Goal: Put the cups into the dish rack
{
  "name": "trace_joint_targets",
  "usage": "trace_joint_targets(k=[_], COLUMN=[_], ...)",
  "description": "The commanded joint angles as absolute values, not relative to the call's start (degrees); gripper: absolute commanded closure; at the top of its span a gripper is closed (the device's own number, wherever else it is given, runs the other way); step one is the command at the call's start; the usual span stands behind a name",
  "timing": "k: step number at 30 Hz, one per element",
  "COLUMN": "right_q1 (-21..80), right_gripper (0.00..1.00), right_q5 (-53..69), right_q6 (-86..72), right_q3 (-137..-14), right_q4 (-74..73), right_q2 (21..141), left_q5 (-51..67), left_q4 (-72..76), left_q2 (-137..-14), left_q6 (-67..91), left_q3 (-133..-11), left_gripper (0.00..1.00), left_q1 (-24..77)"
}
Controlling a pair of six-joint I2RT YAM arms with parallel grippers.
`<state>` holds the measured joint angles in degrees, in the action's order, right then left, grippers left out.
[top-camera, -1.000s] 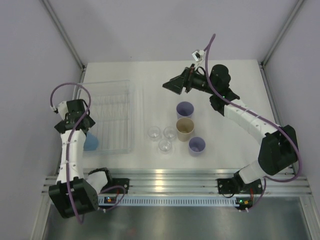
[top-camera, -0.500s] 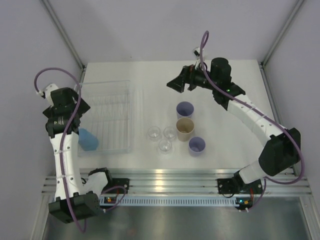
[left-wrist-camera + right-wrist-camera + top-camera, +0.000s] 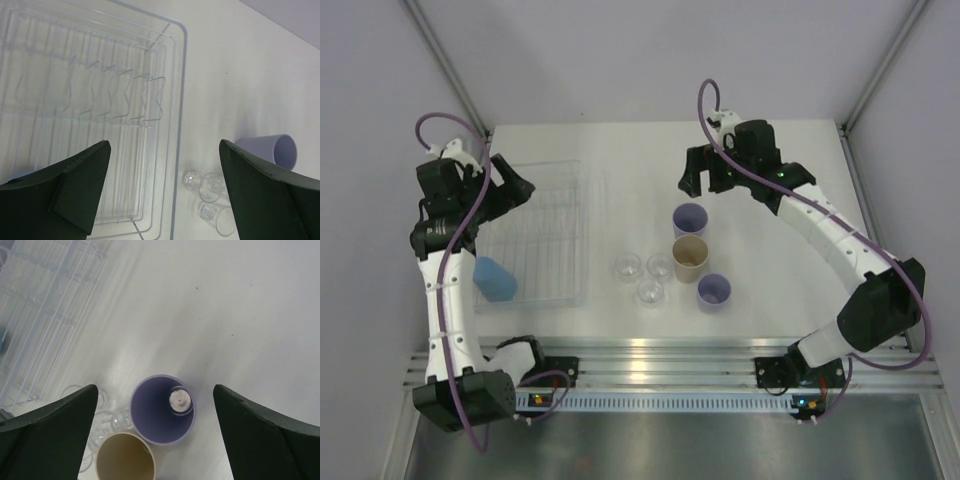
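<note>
The dish rack (image 3: 545, 215) lies at the left. A blue cup (image 3: 495, 278) rests on its side in the rack's near left corner. My left gripper (image 3: 510, 184) hovers open and empty over the rack's far left part; in the left wrist view the gripper (image 3: 164, 145) frames the rack's rim (image 3: 179, 100). A lavender cup (image 3: 690, 219), a beige cup (image 3: 690, 257) and another lavender cup (image 3: 714, 291) stand upright mid-table. Three clear cups (image 3: 628, 266) (image 3: 660, 265) (image 3: 650, 291) sit beside them. My right gripper (image 3: 705, 182) is open above the far lavender cup (image 3: 160, 415), with the beige cup (image 3: 125, 457) just nearer.
White tabletop with grey walls at the back and both sides. A metal rail (image 3: 660, 355) runs along the near edge by the arm bases. The clear cups (image 3: 212, 186) lie just right of the rack's near right corner.
My left gripper has lifted off the blue cup, leaving it in the rack, and swung to the rack's far side. The right gripper has moved right and turned down over the far lavender cup.
</note>
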<state>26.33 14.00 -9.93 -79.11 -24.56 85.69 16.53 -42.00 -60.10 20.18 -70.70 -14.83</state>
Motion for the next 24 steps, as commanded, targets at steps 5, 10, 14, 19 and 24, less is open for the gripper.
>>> trace_joint_targets(k=[5,10,14,19,24], right_q1=[25.7,25.7,25.7,25.6,25.7], right_gripper=[0.01,0.00,0.01,0.01,0.03], right_q5=[6.4,5.9,5.4,4.6,4.4], right_q6=[-8.0,-8.7,-9.1,-9.5,-9.8], right_q3=[-81.9,-81.3,-81.6,-81.6,-79.6], right_q4=[-30.9,-31.1,-31.6,-33.3,-33.8], right_q2=[86.9,89.1,92.3,94.2,94.7], left_q5=[29.9,30.4,30.5,30.4,30.1], left_q4=[-34.8,-34.7,-34.6,-34.3,-33.7], left_q2=[-60.3,-60.7,-60.9,-61.2,-61.8], left_q6=[18.5,18.5,17.9,17.5,17.6], left_q3=[-72.2,-73.8,-73.7,-72.9,-73.0], left_gripper=[0.05,0.05,0.05,0.05,0.05], left_q1=[-13.9,-13.3,-13.0,-12.9,-12.9])
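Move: The far purple cup stands about 4 cm back and a centimetre left of my empty right hand, its middle some 17 cm below. The beige cup is right behind it, roughly 12 cm back from my hand, and the nearest clear glass is about 14 cm back and 8 cm to the left. From my left hand, that purple cup lies some 34 cm to the right and 2 cm ahead. I lower my open right hand about 9 cm towards the far purple cup, easing to the right at first. I tip the fingers down and let the hand's left side sink, touching nothing yet. Meanwhile my empty left hand slides some 4 cm right and slightly up above the rack, turning clockwise, then waits. ##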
